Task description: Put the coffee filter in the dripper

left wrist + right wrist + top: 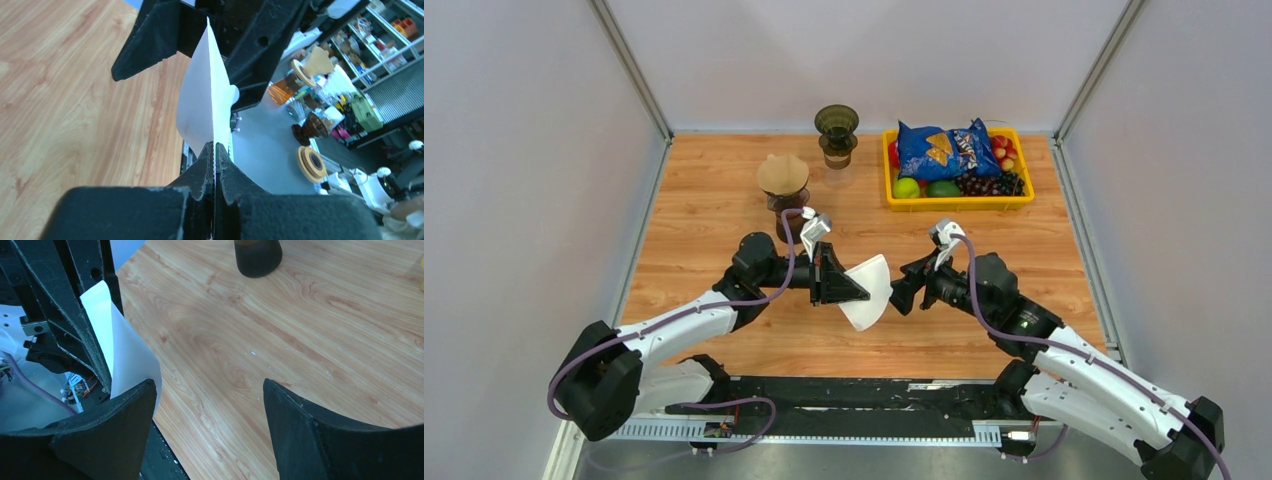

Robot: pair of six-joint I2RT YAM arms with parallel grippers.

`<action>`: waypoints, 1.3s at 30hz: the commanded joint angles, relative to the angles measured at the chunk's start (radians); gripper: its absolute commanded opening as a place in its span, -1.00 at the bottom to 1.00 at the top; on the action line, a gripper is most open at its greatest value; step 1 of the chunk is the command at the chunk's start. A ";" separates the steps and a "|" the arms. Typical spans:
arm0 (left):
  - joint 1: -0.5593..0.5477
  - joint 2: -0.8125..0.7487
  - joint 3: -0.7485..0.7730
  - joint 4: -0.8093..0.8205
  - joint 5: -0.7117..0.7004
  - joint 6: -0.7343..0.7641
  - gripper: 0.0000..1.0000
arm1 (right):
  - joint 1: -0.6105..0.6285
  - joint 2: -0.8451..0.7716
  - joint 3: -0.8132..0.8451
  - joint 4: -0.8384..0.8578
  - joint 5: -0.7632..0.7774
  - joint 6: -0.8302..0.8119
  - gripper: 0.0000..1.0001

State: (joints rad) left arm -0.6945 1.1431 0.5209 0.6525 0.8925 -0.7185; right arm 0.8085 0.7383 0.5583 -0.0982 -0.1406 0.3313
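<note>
My left gripper (856,290) is shut on a white cone-shaped coffee filter (871,291) and holds it above the table's middle. In the left wrist view the filter (202,100) stands edge-on, pinched between my closed fingertips (215,152). My right gripper (898,289) is open, right next to the filter's right edge, with the filter not between the jaws. In the right wrist view the filter (127,352) is beside my left finger (125,425). A dark olive dripper (836,128) stands at the back centre. A brown dripper holding a brown filter (782,178) stands left of it.
A yellow tray (957,202) with a blue chip bag (944,148) and fruit sits at the back right. A dark vessel base (257,257) shows at the top of the right wrist view. Grey walls enclose the wooden table (724,220).
</note>
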 commanded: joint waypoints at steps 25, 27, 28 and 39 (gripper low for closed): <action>-0.062 0.006 0.037 0.112 0.165 0.039 -0.99 | 0.002 -0.019 -0.002 0.229 -0.298 0.000 0.00; -0.063 0.006 0.037 0.112 0.163 0.038 -0.99 | 0.002 -0.010 0.001 0.228 -0.303 0.000 -0.07; -0.062 0.005 0.039 0.111 0.162 0.038 -0.99 | 0.001 -0.005 0.000 0.227 -0.304 0.000 -0.14; -0.063 0.008 0.039 0.105 0.140 0.031 -0.99 | 0.001 -0.006 -0.001 0.230 -0.344 0.003 -0.84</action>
State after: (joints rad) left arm -0.7525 1.1431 0.5209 0.7311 1.0355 -0.7082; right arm 0.8085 0.7361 0.5533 0.0811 -0.4416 0.3340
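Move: My left hand holds the coffee filter by its edge, the filter's middle about 2 cm to its right and 1 cm ahead. From my open right hand that middle is some 6 cm left, 1 cm back and 2 cm higher. The empty olive dripper stands roughly 48 cm ahead of my left hand, 6 cm left and 3 cm lower; the carafe with the already filled dripper is about 27 cm ahead of my right hand, 25 cm left and 6 cm lower. I draw my right hand up and back, about 4 cm each way, and some 3 cm left towards the filter, swinging it roughly 15 degrees counter-clockwise while its fingers close almost shut beside the filter's forward side, with no paper visible between the tips. My left hand keeps its pinch and carries the filter some 4 cm back and slightly up, turning about 10 degrees clockwise. ##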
